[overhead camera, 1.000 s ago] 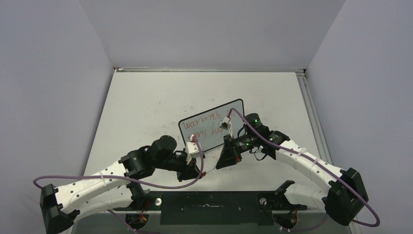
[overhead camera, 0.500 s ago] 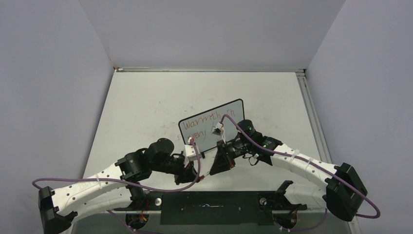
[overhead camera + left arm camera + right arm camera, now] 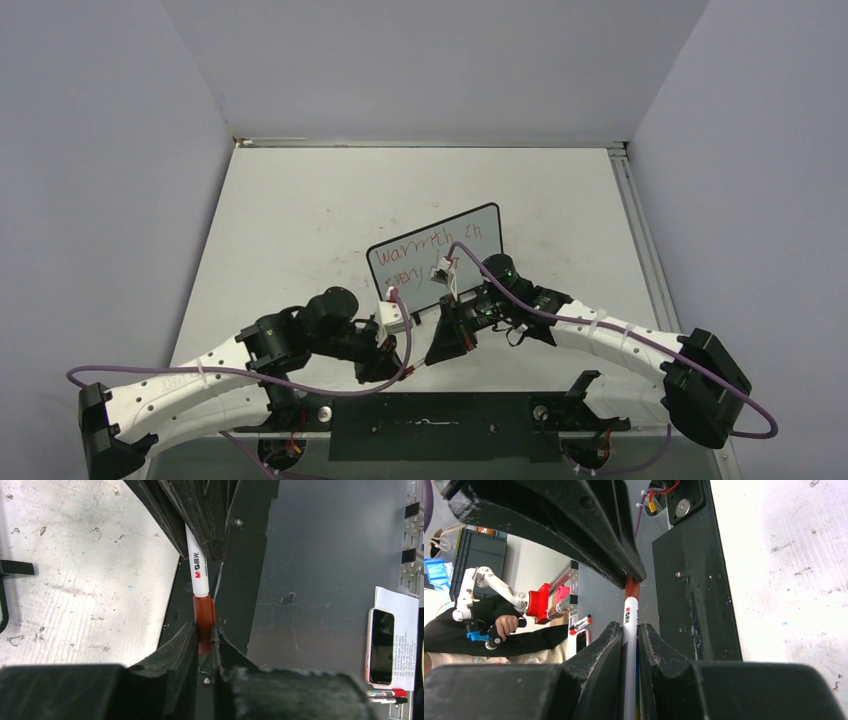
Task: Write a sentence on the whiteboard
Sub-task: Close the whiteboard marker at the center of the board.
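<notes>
The whiteboard (image 3: pixel 477 226) stands tilted at mid-table with the sentence (image 3: pixel 418 258) in red on it in two lines. In front of it, near the table's front edge, my two grippers meet tip to tip. My left gripper (image 3: pixel 403 362) (image 3: pixel 204 635) is shut on the red cap (image 3: pixel 204 622) of a marker. My right gripper (image 3: pixel 438 350) (image 3: pixel 630 632) is shut on the same marker's white barrel (image 3: pixel 198 572) (image 3: pixel 630 617). Cap and barrel sit joined in one line between the two grippers.
The black base plate (image 3: pixel 440 412) runs along the near edge right under the grippers. Grey walls close in the table on three sides. Off the table lie a phone (image 3: pixel 381 645) and spare markers (image 3: pixel 387 694).
My right gripper has drawn back from the whiteboard toward the near edge and left, uncovering the writing. The left gripper has shifted slightly nearer with it; both stay shut on the marker.
</notes>
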`<action>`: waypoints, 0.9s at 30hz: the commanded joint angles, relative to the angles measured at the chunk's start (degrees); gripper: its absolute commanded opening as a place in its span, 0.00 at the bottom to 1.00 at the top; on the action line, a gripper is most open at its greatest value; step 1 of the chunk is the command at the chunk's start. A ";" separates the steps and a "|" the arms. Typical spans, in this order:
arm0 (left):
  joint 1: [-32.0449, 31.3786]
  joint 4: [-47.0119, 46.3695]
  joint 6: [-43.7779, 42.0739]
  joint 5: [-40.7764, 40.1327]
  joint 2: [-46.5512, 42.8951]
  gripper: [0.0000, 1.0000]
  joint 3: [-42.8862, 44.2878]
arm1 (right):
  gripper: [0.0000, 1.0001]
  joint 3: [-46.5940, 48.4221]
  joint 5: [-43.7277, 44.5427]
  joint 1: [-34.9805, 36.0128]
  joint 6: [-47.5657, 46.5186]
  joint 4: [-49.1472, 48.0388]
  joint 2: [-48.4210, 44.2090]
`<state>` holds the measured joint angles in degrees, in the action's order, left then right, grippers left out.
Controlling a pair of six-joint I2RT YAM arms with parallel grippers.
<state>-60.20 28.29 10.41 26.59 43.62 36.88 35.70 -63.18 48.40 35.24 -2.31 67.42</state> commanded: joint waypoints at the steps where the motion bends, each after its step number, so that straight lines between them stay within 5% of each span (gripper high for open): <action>1: 0.26 -9.86 -0.42 -4.48 -0.49 0.21 2.49 | 0.05 -1.17 -0.75 2.07 1.94 -7.50 -1.88; 13: 0.50 -8.27 4.85 -10.72 -6.67 0.59 1.57 | 0.05 -5.66 0.93 0.25 6.45 -15.00 -6.48; 19: 1.20 -10.28 19.08 -24.47 -12.79 0.66 1.38 | 0.05 -8.23 4.61 -6.05 11.59 -22.17 -13.28; 27: 1.56 -23.54 36.23 -23.46 -16.12 0.69 -3.42 | 0.05 -8.19 11.49 -7.99 13.00 -27.60 -18.81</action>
<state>-58.81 14.35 36.27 4.45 28.21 35.14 27.07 -55.48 40.53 47.18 -22.11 50.52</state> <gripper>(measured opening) 0.683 0.152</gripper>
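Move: The marker's red cap is already pinched between the left fingers, right at the hand point; the right hand holds the white barrel, so from there the cap lies about 6 cm left, 3 cm back and 2 cm lower. The whiteboard's middle is some 33 cm straight ahead of the right hand and about 15 cm below it; from the left hand it lies roughly 36 cm ahead, 7 cm right and 13 cm down. The marker's cap is let go at once as the left fingers spread from nearly shut to about two-thirds open. The left hand then climbs about 10 cm and goes some 6 cm forward, its fingertips lifting and swinging counter-clockwise. The right hand, keeping its grip on the barrel, eases back a touch, then carries the marker up and forward, turning clockwise with its fingertips rising. ##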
